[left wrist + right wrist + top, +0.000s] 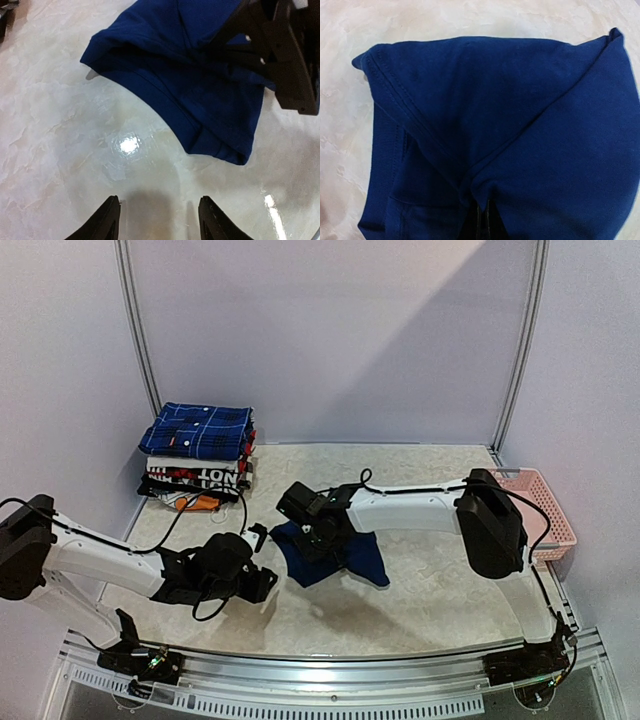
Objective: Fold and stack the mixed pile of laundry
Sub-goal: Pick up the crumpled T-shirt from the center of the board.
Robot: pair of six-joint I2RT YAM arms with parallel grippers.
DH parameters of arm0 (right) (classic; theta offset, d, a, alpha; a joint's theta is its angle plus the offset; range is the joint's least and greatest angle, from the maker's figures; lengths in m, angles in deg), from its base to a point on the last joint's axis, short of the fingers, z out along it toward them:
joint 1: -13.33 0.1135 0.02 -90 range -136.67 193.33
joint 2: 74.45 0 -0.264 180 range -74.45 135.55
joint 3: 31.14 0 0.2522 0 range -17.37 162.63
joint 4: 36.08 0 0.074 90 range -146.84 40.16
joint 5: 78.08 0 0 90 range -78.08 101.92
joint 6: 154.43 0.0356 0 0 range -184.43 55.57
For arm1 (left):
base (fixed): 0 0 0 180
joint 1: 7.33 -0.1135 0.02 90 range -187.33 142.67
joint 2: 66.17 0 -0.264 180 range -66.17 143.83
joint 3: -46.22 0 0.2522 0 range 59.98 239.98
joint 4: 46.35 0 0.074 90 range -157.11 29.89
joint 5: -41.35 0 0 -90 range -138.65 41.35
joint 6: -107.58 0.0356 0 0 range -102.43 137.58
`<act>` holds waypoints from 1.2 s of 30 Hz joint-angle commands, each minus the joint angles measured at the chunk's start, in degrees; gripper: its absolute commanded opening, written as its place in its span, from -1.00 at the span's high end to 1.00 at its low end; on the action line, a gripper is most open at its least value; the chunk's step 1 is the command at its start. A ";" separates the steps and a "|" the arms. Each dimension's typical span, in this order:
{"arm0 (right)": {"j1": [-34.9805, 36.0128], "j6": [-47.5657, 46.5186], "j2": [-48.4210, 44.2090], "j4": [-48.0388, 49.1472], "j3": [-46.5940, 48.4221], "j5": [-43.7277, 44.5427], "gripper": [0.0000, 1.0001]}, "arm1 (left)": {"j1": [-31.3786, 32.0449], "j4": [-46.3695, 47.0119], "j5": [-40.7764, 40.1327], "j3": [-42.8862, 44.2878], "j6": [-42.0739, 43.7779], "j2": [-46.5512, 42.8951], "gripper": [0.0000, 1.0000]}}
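Observation:
The navy T-shirt (355, 558) lies bunched on the table's middle; no print shows. In the right wrist view its cloth (510, 110) fills the frame, and my right gripper (482, 220) is shut on a pinched fold of it. From above, that gripper (318, 535) sits on the shirt's left part. My left gripper (268, 580) hovers just left of the shirt, open, with only bare table between its fingertips (160, 217). The shirt's hem (200, 135) lies ahead of it. The dark-blue plaid shirt (198, 430) lies folded on top of a stack at the back left.
Under the plaid shirt are folded white and black white-lettered garments (198, 478), with something orange (202, 502) at their foot. A pink lattice basket (545, 505) stands at the right edge. Grey walls close in the back and sides.

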 commanded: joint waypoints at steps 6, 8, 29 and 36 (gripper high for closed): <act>-2.88 -2.68 -15.00 -3.68 -5.79 8.61 1.00 | -0.57 0.77 3.17 2.69 1.10 2.24 -0.08; -4.62 -3.10 -18.19 -2.62 -9.05 8.52 1.00 | -0.52 0.54 3.38 3.29 1.22 2.66 -0.08; -25.65 -7.68 -29.24 5.64 -29.09 5.41 1.00 | 0.35 -2.64 5.13 9.81 3.00 6.60 -0.05; -27.97 -1.46 -28.99 2.80 -33.20 8.55 1.00 | 2.93 -4.86 7.21 16.54 8.22 10.10 -0.05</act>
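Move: The crumpled blue T-shirt is already pinched by the right hand, its middle about 2 cm to that hand's right and just below. Bare board for it lies some 28 cm right and 8 cm ahead, with the pink basket roughly 45 cm right and 6 cm ahead; the folded stack stands about 27 cm left and 19 cm ahead. From the left hand, the T-shirt's middle is some 13 cm right, 9 cm ahead and 5 cm below. The T-shirt stays pinched in the shut right fingers, which carry it right by about 27 cm and some 8 cm forward towards the basket, first rising about 12 cm, then sinking by half of that while the wrist turns some 25 degrees clockwise. The left hand, half open and empty, edges 5 cm or so right towards the cloth and rises slightly. ##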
